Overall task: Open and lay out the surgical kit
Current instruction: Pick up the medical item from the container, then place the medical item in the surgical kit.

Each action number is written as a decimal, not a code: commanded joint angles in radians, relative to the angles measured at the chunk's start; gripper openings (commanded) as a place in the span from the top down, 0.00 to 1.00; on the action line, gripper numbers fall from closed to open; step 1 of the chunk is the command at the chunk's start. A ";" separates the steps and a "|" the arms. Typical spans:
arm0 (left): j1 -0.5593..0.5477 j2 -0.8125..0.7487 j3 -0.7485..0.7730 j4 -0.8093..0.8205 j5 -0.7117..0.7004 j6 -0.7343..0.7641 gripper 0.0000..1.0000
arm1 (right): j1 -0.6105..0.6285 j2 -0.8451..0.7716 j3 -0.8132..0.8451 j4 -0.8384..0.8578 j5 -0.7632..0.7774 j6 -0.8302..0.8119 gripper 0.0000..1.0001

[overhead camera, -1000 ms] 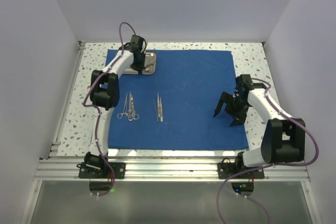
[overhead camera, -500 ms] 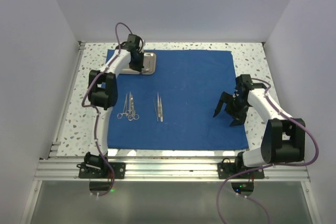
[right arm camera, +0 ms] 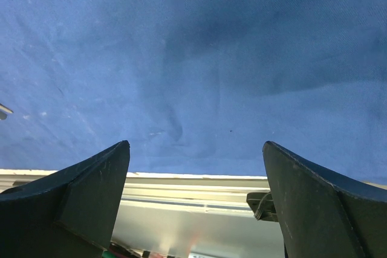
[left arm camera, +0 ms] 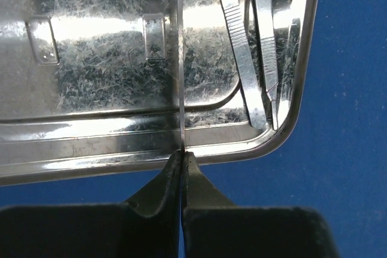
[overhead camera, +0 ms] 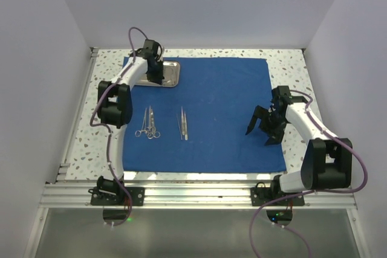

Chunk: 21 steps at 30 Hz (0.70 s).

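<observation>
The royal-blue cloth (overhead camera: 224,113) lies spread flat on the table. The steel tray (overhead camera: 172,74) sits on its far left corner. My left gripper (overhead camera: 155,72) is over the tray's near rim. In the left wrist view this gripper (left arm camera: 182,154) is shut on a thin silver instrument (left arm camera: 180,58), seen edge-on above the tray (left arm camera: 91,89). Two more slim steel tools (left arm camera: 245,52) lie along the tray's right side. Scissors and forceps (overhead camera: 148,124) and tweezers (overhead camera: 182,124) lie side by side on the cloth. My right gripper (overhead camera: 263,129) hangs open over the cloth's right part, holding nothing.
The speckled tabletop (overhead camera: 81,137) shows around the cloth. An aluminium rail (overhead camera: 199,196) runs along the near edge and also shows beyond the blue cloth (right arm camera: 193,46) in the right wrist view. White walls enclose the left, back and right sides.
The left gripper has stayed shut on the thin instrument and shifted slightly left over the tray. The right arm has not moved.
</observation>
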 commanded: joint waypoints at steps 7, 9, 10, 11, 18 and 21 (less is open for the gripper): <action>-0.013 -0.250 -0.115 0.043 0.017 -0.088 1.00 | 0.000 -0.079 -0.013 -0.016 -0.034 0.004 0.04; -0.049 -0.295 -0.155 0.052 0.020 -0.132 1.00 | 0.000 -0.102 0.008 -0.034 -0.031 0.005 0.04; -0.065 -0.336 -0.168 0.060 0.015 -0.151 1.00 | 0.000 -0.108 0.019 -0.042 -0.033 0.007 0.04; -0.103 -0.358 -0.195 0.063 0.005 -0.169 1.00 | 0.000 -0.117 0.030 -0.051 -0.030 0.008 0.04; -0.313 -0.565 -0.474 0.223 0.014 -0.447 1.00 | 0.000 -0.180 0.183 -0.166 -0.097 0.079 0.04; -0.422 -0.635 -0.631 0.356 0.032 -0.629 1.00 | 0.000 -0.234 0.214 -0.204 -0.141 0.122 0.02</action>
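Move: The left gripper already pinches a thin steel medical item over the tray's near edge. The laid-out tweezers towards which it must carry it lie some 21 cm back and 13 cm to its right, about 4 cm lower; the scissors lie 20 cm back and 3 cm left. The tray's middle is roughly 6 cm ahead and 3 cm left, the two steel instruments about 4 cm ahead and 6 cm right. From the right gripper the tweezers are about 35 cm left and 8 cm ahead. Keep the left fingers shut on the medical item and draw it back and up out of the tray, then sweep quickly right and back towards the laid-out tweezers, about 15 cm each way and 12 cm up in all, rolling the wrist so that its left side sinks some 20 degrees. Meanwhile raise the empty, open right gripper about 8 cm, its fingertips tilting forward. ##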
